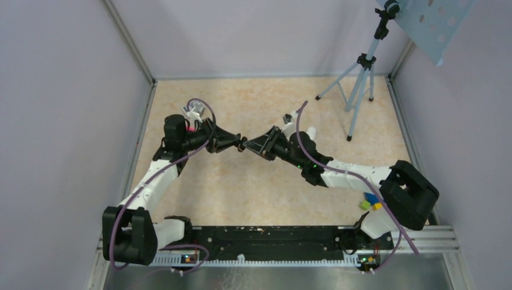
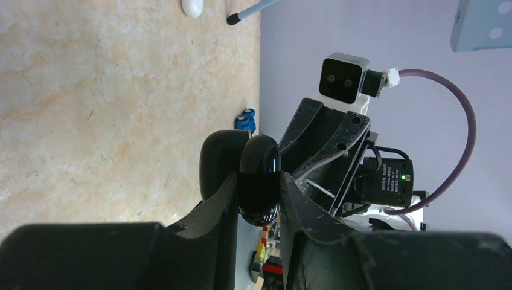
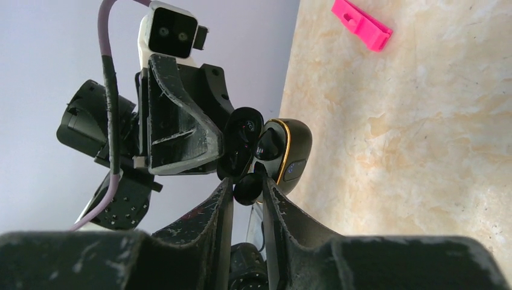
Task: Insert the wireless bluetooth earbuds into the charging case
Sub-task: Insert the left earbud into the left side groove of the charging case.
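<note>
The charging case (image 3: 284,154) is glossy black with a gold rim and a bluish spot, and it hangs open above the table. My left gripper (image 2: 258,178) is shut on one half of the case (image 2: 259,181); the other half (image 2: 220,163) swings out beside it. One dark earbud (image 3: 268,145) sits inside the case. My right gripper (image 3: 247,184) meets the case head-on, its fingertips closed on a second small dark rounded earbud (image 3: 247,188) at the case's mouth. In the top view both grippers (image 1: 232,142) (image 1: 253,145) meet at mid-table around the case (image 1: 243,144).
A pink clip (image 3: 362,24) lies on the beige table behind the left arm. A white pill-shaped object (image 2: 193,7) rests near a tripod (image 1: 359,90) at the back right. Small coloured blocks (image 1: 369,202) sit by the right arm's base. Grey walls enclose three sides.
</note>
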### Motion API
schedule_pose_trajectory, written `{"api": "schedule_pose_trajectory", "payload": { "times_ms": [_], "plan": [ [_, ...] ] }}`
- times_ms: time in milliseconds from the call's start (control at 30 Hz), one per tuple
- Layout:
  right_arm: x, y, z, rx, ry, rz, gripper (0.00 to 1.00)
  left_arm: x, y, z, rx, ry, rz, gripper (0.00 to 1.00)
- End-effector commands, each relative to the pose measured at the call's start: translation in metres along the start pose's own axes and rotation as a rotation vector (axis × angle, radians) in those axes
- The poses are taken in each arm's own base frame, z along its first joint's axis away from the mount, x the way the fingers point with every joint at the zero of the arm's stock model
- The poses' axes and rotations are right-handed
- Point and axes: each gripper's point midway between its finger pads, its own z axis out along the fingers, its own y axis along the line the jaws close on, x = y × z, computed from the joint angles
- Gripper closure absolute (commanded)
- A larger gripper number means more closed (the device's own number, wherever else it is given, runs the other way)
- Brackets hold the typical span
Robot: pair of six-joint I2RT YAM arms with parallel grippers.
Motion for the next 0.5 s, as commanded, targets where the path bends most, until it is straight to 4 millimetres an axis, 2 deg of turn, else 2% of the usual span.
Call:
{"api": "schedule_pose_trajectory", "payload": {
  "times_ms": [0, 200, 233, 333, 367, 467],
  "plan": [
    [-0.001, 0.001, 0.001, 0.030, 0.005, -0.046, 0.76, 0.001, -0.034, -0.007, 0.112, 0.011, 0.088, 1.00],
    [-0.001, 0.006, 0.003, 0.034, 0.013, -0.086, 0.73, 0.002, -0.032, -0.008, 0.106, 0.013, 0.095, 1.00],
    [-0.001, 0.007, 0.004, 0.041, 0.013, -0.096, 0.70, 0.002, -0.031, -0.008, 0.106, 0.013, 0.095, 1.00],
    [-0.003, 0.012, 0.000, 0.045, 0.003, -0.120, 0.48, 0.001, -0.030, -0.008, 0.104, 0.009, 0.094, 1.00],
    [-0.004, 0.012, -0.001, 0.050, -0.002, -0.127, 0.44, 0.000, -0.030, -0.008, 0.104, 0.007, 0.095, 1.00],
    [-0.008, 0.014, -0.007, 0.063, -0.016, -0.145, 0.42, -0.001, -0.030, -0.009, 0.104, 0.008, 0.095, 1.00]
  ]
}}
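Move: The open charging case, held by the left fingers, lies right at the right fingertips: its middle is about 2 cm ahead, 2 cm left and 1 cm below that hand. The left earbud is already between the right fingertips at its groove, and the other earbud sits in the case about 3 cm ahead and 2 cm left. From the left hand, the case is about 1 cm ahead, 1 cm right and 1 cm below. The left earbud, already at its groove, is let go by the right hand: its two fingertips spread from about a quarter to over half open, coming clear on both sides. As they part, the right hand rises about 1 cm and its fingers tip down some 5 degrees. The left hand keeps its hold on the case almost in place. ##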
